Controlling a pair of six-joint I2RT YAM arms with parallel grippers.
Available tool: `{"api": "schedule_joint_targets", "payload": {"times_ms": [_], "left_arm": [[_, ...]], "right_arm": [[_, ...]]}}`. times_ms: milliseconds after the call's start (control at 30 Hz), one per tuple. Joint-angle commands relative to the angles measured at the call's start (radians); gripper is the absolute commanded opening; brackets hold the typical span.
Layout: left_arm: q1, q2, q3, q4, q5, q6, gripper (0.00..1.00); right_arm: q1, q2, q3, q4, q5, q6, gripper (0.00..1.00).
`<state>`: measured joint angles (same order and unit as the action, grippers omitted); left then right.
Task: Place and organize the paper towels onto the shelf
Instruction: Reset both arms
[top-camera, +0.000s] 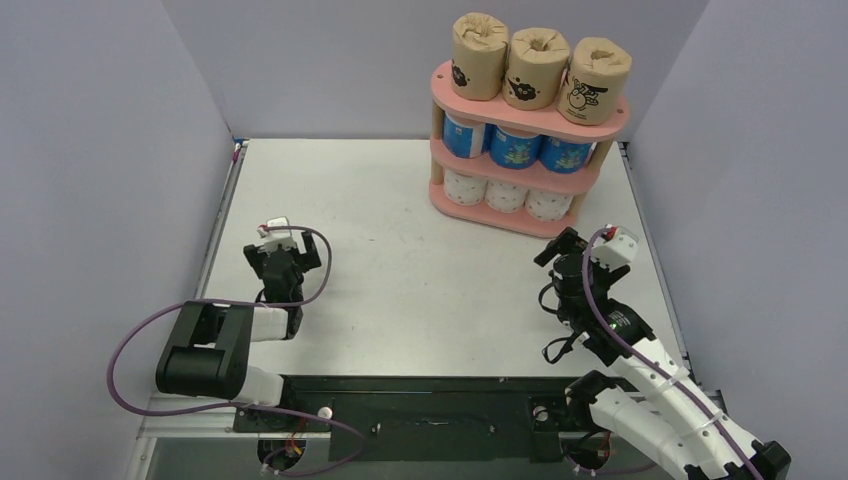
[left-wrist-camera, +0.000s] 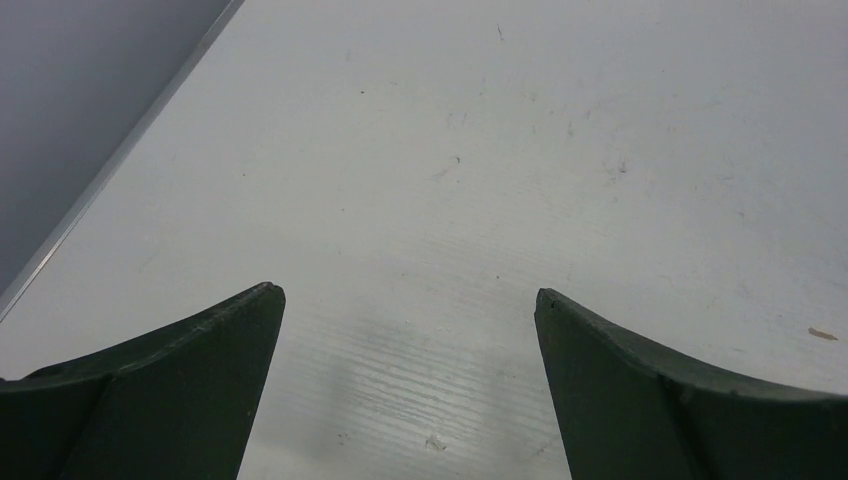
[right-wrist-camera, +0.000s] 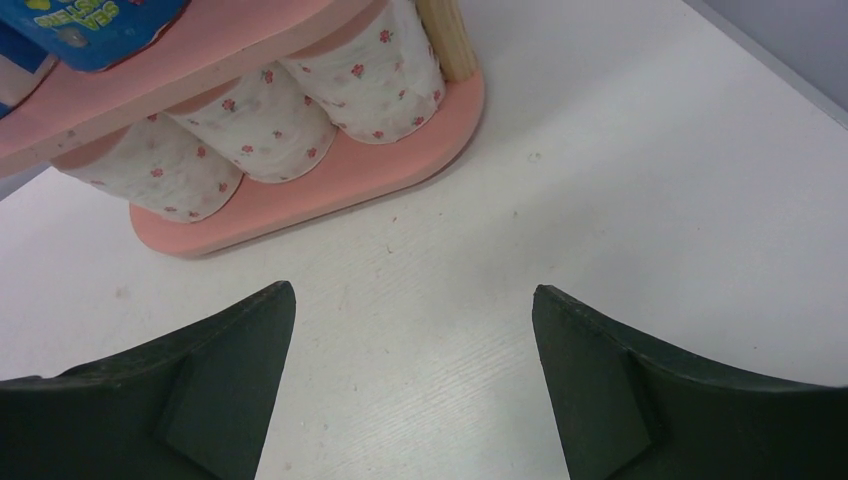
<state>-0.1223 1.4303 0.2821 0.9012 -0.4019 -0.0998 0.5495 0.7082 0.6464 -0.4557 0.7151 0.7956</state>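
The pink shelf (top-camera: 592, 124) stands at the back right of the table, its base also in the right wrist view (right-wrist-camera: 300, 205). On top stand three brown paper towels (top-camera: 537, 68) with black drawings. Three blue rolls (top-camera: 515, 148) fill the middle tier and three white pink-dotted rolls (top-camera: 503, 194) the bottom tier (right-wrist-camera: 262, 125). My right gripper (top-camera: 560, 247) hangs open just in front of the shelf's right end, nothing between its fingers (right-wrist-camera: 250, 340). Open and holding nothing, my left gripper (top-camera: 285, 258) stays low over bare table at the left, far from the shelf.
Grey walls enclose the white table (top-camera: 400, 250) on the left, back and right. A metal rail (left-wrist-camera: 120, 160) runs along the table's left edge. The black mounting bar (top-camera: 430, 410) with both arm bases lies along the near edge.
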Motion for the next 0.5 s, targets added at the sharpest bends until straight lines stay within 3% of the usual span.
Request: {"api": "schedule_joint_targets", "payload": {"times_ms": [0,133,267,400,467], "left_arm": [[0.029,0.026,-0.023,0.163,0.041,-0.027,0.96],[0.030,0.028,-0.020,0.163,0.044,-0.028,0.96],[0.030,0.027,-0.031,0.187,0.044,-0.025,0.96],[0.031,0.033,-0.035,0.203,0.044,-0.020,0.96],[0.031,0.033,-0.035,0.204,0.043,-0.020,0.96]], "right_arm": [[-0.003,0.044,0.032,0.062,0.090,-0.046,0.84],[-0.030,0.117,0.062,0.094,0.187,-0.009,0.84],[-0.155,0.203,0.068,0.151,0.133,0.030,0.84],[-0.275,0.221,0.022,0.300,0.233,-0.107,0.84],[-0.330,0.215,-0.041,0.441,0.201,-0.201,0.84]]}}
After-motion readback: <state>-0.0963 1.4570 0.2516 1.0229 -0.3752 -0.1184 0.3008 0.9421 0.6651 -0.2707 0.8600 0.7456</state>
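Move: Both hands are empty and open. The middle of the loaded shelf lies about 25 cm ahead of the right hand and 13 cm to its left, roughly level with it. The shelf's right-hand patterned roll is some 22 cm ahead, 8 cm left and 13 cm below; the blue roll above it is 23 cm ahead and 6 cm left. From the left hand the shelf is about 15 cm ahead, 45 cm right. The open, empty right hand swings right about 8 cm and forward about 4, turning clockwise some 20 degrees. ##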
